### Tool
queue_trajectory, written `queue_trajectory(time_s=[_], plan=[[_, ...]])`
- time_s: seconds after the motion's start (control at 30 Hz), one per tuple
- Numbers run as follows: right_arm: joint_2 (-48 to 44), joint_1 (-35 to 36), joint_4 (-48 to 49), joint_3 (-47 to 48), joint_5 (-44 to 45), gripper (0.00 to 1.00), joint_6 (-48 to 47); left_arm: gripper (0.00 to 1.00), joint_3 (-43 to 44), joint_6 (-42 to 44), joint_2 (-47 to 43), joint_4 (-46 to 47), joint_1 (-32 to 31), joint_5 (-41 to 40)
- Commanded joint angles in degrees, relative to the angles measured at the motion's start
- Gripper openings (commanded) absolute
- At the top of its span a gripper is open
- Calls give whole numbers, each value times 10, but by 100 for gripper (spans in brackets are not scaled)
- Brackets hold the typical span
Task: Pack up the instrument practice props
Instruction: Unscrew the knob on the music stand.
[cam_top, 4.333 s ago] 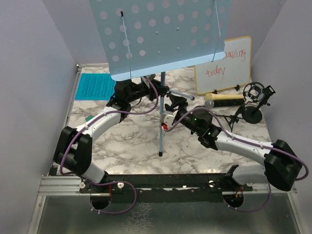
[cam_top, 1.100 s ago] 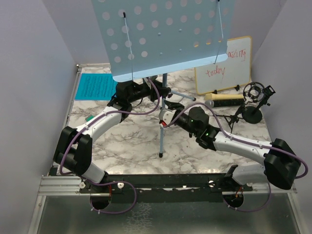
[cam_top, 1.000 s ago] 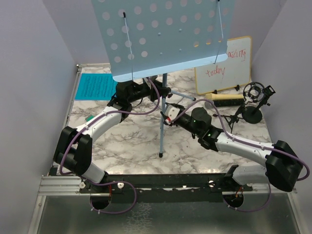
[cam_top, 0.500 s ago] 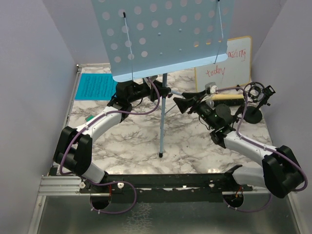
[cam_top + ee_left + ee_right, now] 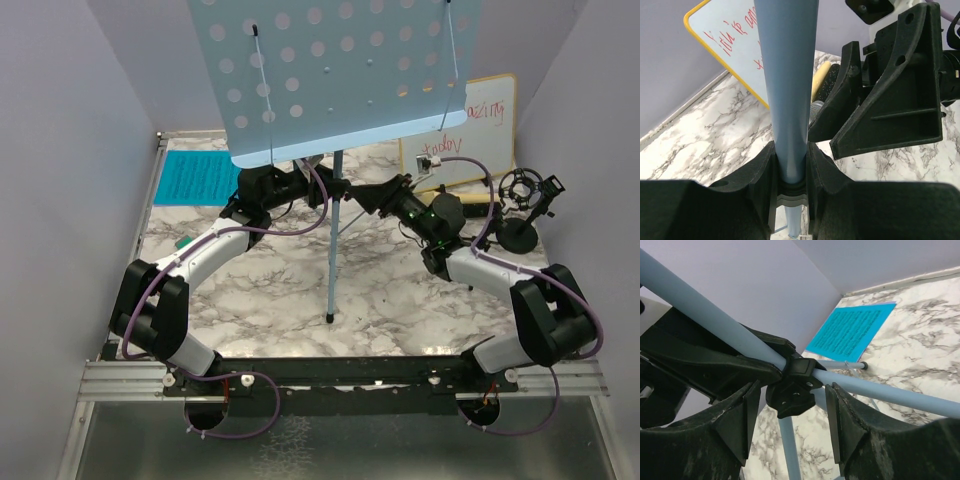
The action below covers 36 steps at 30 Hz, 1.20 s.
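The light-blue perforated music rack (image 5: pixel 340 70) stands on its tripod mid-table. My left gripper (image 5: pixel 322 188) (image 5: pixel 790 170) is shut on its blue pole (image 5: pixel 787 90). From the right, my right gripper (image 5: pixel 368 192) (image 5: pixel 790 415) is open, its fingers on either side of the black leg hub (image 5: pixel 795 387) with a gap on each side. The cyan sheet (image 5: pixel 195 177) (image 5: pixel 852 332) lies flat at the back left. The black studio microphone (image 5: pixel 525 195) stands at the far right. The cream handheld microphone (image 5: pixel 478 206) (image 5: pixel 821 80) lies beside it, partly hidden by my right arm.
A wood-framed whiteboard (image 5: pixel 480 125) (image 5: pixel 735 45) with red writing leans on the back wall behind my right arm. A small green block (image 5: pixel 181 243) sits by my left forearm. Purple walls close in on both sides. A rack leg foot (image 5: pixel 329 317) rests near the front.
My right arm lifted off the lower pole, swung back and right, and now comes at the leg hub with wider jaws. Left gripper and rack have not moved.
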Motion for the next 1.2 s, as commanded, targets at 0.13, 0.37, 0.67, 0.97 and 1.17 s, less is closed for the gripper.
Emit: queue_trajectory(time_s=[0.13, 0.37, 0.67, 0.97, 1.17], plan=[[28, -3, -17, 31, -69, 56, 52, 0, -31, 0, 28, -156, 0, -9], [32, -3, -45, 27, -64, 50, 38, 0, -31, 0, 29, -155, 0, -9], [24, -3, -100, 53, -72, 21, -46, 0, -30, -1, 32, -153, 0, -8], [0, 2, -214, 86, -104, 1, -348, 0, -30, -1, 33, -153, 0, -7], [-19, 33, -294, 85, -48, 1, -720, 0, -29, -3, 36, -150, 0, -5]])
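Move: The knob on the music stand is almost at the right fingertips: about 2 cm to the left, level in the forward direction, and 2 cm lower. The stand's pole runs just behind it, about 5 cm left and 2 cm ahead of the right hand. From the left hand, which already grips the pole, the knob is roughly 2 cm back, 3 cm to the right and 3 cm below. Right hand eases about 2 cm left and down, pinches the knob and rolls some 40 degrees counter-clockwise, seen from behind. ##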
